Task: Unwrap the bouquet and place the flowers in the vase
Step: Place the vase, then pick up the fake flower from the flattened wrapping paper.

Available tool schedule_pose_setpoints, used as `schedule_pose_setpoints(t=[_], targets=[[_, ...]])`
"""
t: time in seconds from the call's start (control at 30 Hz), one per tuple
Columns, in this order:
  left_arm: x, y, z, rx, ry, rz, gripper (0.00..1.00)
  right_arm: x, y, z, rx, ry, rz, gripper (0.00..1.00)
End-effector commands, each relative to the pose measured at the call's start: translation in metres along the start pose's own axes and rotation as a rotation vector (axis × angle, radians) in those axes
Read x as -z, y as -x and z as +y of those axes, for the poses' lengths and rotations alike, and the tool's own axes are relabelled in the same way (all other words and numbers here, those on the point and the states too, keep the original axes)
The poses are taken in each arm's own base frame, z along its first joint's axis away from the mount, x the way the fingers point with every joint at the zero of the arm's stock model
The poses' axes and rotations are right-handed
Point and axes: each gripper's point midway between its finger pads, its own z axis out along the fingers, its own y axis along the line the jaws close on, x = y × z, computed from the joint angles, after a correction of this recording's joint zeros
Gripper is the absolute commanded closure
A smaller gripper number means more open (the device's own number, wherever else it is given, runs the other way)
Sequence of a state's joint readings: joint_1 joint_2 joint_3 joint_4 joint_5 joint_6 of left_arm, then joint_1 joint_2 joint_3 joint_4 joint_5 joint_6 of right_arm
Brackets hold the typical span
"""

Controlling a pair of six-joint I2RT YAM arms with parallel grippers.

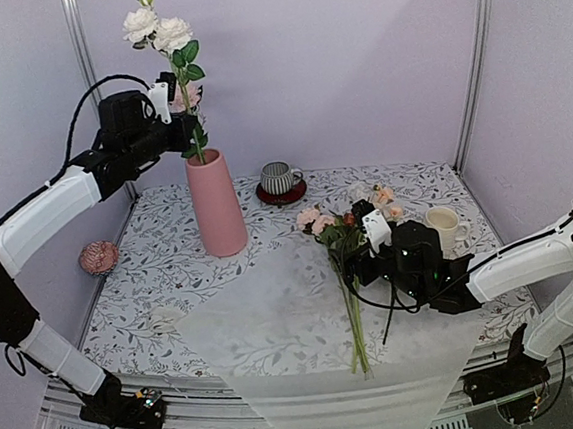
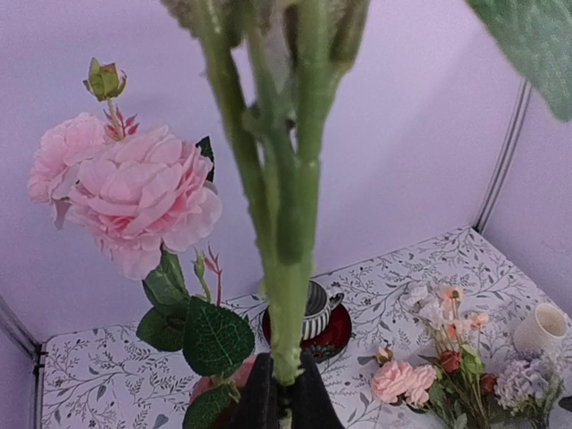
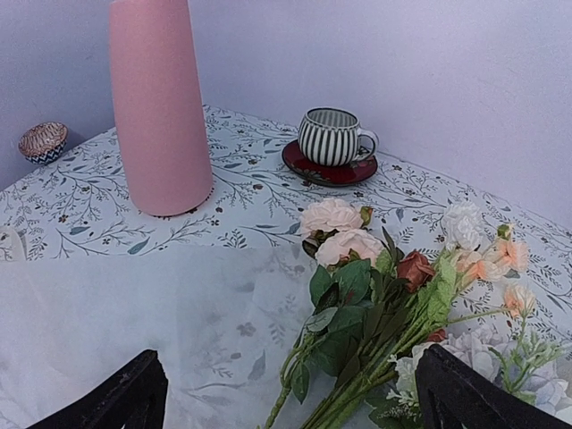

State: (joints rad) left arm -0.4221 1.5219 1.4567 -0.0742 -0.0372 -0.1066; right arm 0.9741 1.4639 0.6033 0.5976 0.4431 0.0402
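The tall pink vase (image 1: 215, 201) stands at the back left. My left gripper (image 1: 186, 118) hangs just above its rim, shut on the green stems (image 2: 286, 295) of flowers with white blooms (image 1: 155, 25), in front of a pink rose (image 2: 134, 197) already in the vase; the stems point down toward the vase mouth. The bouquet lies unwrapped: the rest of the flowers (image 1: 350, 269) rest on the flat translucent wrapping paper (image 1: 306, 323). My right gripper (image 1: 356, 259) hovers low over them, open, its fingers (image 3: 125, 393) wide on either side of the stems (image 3: 357, 357), holding nothing.
A grey striped mug (image 1: 280, 179) on a red saucer sits behind the flowers. A cream mug (image 1: 443, 226) stands close to the right arm. A small patterned bowl (image 1: 99, 257) is at the left edge, and a pale ribbon (image 1: 165, 318) lies near the paper's left corner.
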Motion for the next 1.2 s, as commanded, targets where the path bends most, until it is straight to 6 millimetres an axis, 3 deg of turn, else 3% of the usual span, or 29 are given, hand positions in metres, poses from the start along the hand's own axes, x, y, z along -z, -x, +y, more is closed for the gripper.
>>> schedule_pose_setpoints(t=[0.0, 0.17, 0.2, 0.3, 0.43, 0.63, 0.87, 1.17], targets=[[-0.007, -0.033, 0.001, 0.02, -0.017, 0.113, 0.96, -0.004, 0.006, 0.002, -0.003, -0.002, -0.007, 0.01], [-0.016, -0.062, -0.003, 0.035, -0.039, 0.235, 0.92, -0.005, 0.005, 0.002, -0.001, -0.002, -0.003, 0.01], [-0.017, -0.067, -0.004, 0.04, -0.043, 0.254, 0.88, -0.005, 0.005, 0.002, -0.002, -0.002, -0.004, 0.01], [-0.017, -0.074, -0.008, 0.058, -0.064, 0.3, 0.59, -0.005, 0.005, 0.002, -0.001, -0.003, -0.003, 0.01], [-0.01, -0.075, -0.013, 0.094, -0.086, 0.323, 0.43, -0.005, 0.005, 0.002, 0.0, -0.005, -0.001, 0.01], [0.009, -0.086, -0.017, 0.142, -0.096, 0.353, 0.34, -0.005, 0.005, 0.0, -0.003, -0.011, -0.001, 0.01], [0.046, -0.094, -0.028, 0.177, -0.125, 0.331, 0.24, -0.004, 0.004, 0.001, -0.009, -0.009, 0.0, 0.01], [0.092, -0.097, -0.027, 0.198, -0.116, 0.333, 0.1, -0.002, 0.004, -0.001, -0.036, -0.01, 0.007, 0.01]])
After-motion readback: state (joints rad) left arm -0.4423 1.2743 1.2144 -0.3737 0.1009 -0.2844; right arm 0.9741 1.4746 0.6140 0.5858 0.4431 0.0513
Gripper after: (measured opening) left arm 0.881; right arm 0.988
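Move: The vase mouth lies some 10 cm below the left hand and about 3 cm farther out, with no real sideways offset; the hand still pinches the white roses' stem above it. The pink rose already in the vase has its head about 8 cm ahead, 3 cm left and 6 cm up. Down on the table, the striped cup is some 17 cm ahead and 15 cm right. From the idle right hand the vase mouth is roughly 20 cm ahead, 26 cm left and 11 cm up. The white roses' stem, already reaching into the vase mouth, is lowered deeper as the left hand sinks about 9 cm towards the rim and tips down some 20 degrees, its fingers starting to open on the way down. Opening wide, they let go of the stem, and the hand draws straight back about 9 cm, clear of the vase, rising only slightly at the end. ##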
